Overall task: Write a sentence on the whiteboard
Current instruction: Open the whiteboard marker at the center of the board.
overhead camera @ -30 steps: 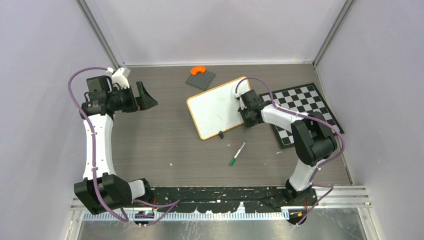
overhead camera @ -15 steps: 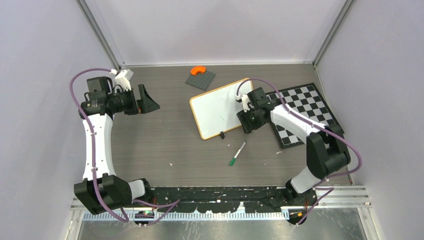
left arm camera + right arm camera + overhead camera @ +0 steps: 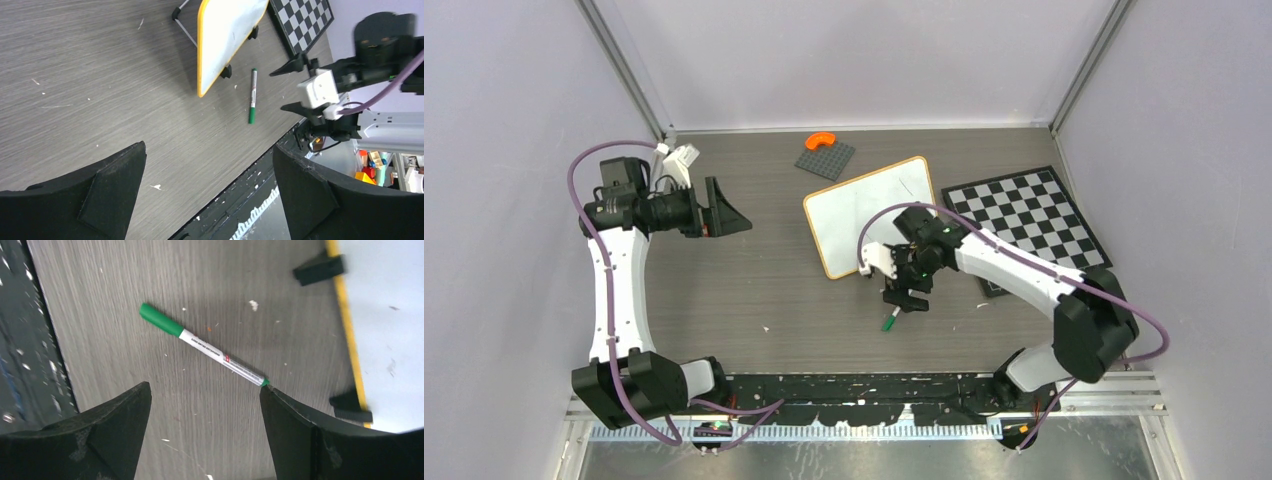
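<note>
The whiteboard (image 3: pixel 871 213) stands tilted mid-table, its orange-framed white face marked with a few short dark strokes; no sentence shows on it. It also shows in the left wrist view (image 3: pixel 226 35) and at the right edge of the right wrist view (image 3: pixel 385 315). A green-capped marker (image 3: pixel 210 350) lies on the table just in front of the board, its cap end (image 3: pixel 888 323) sticking out below my right gripper (image 3: pixel 906 298). That right gripper (image 3: pixel 204 387) hovers open over the marker, one fingertip close to the marker's tip, nothing held. My left gripper (image 3: pixel 729 215) hangs open and empty far to the left (image 3: pixel 209 146).
A black-and-white checkerboard (image 3: pixel 1024 215) lies right of the whiteboard, partly under my right arm. A grey studded plate (image 3: pixel 826 158) with an orange piece (image 3: pixel 821 140) sits at the back. Black clips (image 3: pixel 320 267) edge the board. The table's near edge (image 3: pixel 240 190) is a black rail.
My right gripper left the whiteboard's right edge, opened wide and swung toward the near side over the marker. The board shifted slightly. My left gripper drifted a little to the right.
</note>
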Robot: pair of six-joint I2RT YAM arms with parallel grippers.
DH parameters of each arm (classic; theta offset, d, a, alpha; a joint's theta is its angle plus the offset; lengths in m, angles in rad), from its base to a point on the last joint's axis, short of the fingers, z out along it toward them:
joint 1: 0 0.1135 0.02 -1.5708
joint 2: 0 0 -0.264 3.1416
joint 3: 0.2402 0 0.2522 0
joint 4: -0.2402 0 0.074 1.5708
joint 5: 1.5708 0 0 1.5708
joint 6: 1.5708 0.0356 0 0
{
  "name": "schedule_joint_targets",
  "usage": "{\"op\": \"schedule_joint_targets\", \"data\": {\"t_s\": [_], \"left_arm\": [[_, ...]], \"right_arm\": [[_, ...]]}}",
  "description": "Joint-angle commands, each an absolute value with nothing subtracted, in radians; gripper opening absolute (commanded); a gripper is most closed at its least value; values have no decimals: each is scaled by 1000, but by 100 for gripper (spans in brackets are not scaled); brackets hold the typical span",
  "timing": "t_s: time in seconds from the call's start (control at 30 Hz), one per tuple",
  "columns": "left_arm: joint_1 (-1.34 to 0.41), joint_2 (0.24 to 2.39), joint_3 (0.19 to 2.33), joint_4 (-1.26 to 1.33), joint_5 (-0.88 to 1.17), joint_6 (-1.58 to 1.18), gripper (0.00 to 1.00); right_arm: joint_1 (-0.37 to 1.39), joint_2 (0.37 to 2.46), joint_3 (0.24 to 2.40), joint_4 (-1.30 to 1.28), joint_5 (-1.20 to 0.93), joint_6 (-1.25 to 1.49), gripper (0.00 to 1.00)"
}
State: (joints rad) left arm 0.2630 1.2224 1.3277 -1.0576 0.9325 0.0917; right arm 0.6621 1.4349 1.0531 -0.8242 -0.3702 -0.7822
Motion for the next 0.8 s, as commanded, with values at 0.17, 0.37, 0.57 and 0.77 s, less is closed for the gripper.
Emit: {"op": "schedule_joint_targets", "data": {"t_s": [0.17,0.37,0.57,0.77], "left_arm": [[265,1201,1370,-1132,962,135,100],[266,1202,1370,-1194,957,185,100],[263,1211,1380,-1241,959,239,100],[238,1203,1387,-1275,959,279,100]], "right_arm": [[708,1567,980,-715,-285,-1166,81],[709,1630,947,-638,-281,-1211,74],[712,1681,910,-612,-279,-1223,46],[732,1680,896,-617,-273,-1144,17]]}}
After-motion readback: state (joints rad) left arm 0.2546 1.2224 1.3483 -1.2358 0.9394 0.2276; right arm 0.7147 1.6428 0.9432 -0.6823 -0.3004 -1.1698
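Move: The marker lies almost directly under the right gripper, its middle about 2 cm to the left, 1 cm back and 9 cm below. From this hand the whiteboard's middle is some 21 cm ahead and 8 cm left, roughly 5 cm lower; the chessboard's middle is about 21 cm ahead and 25 cm right, down at table level. From the left gripper the marker is roughly 29 cm right, 6 cm back and 26 cm below. Lower the right gripper about 8 cm, nearly straight down onto the marker, turning it some 20 degrees counter-clockwise and bringing its fingers a little closer to vertical. Once almost down, close the fingers and pinch the marker's white body, cap pointing out ahead of the pads. Draw the open left gripper back about 3 cm. ##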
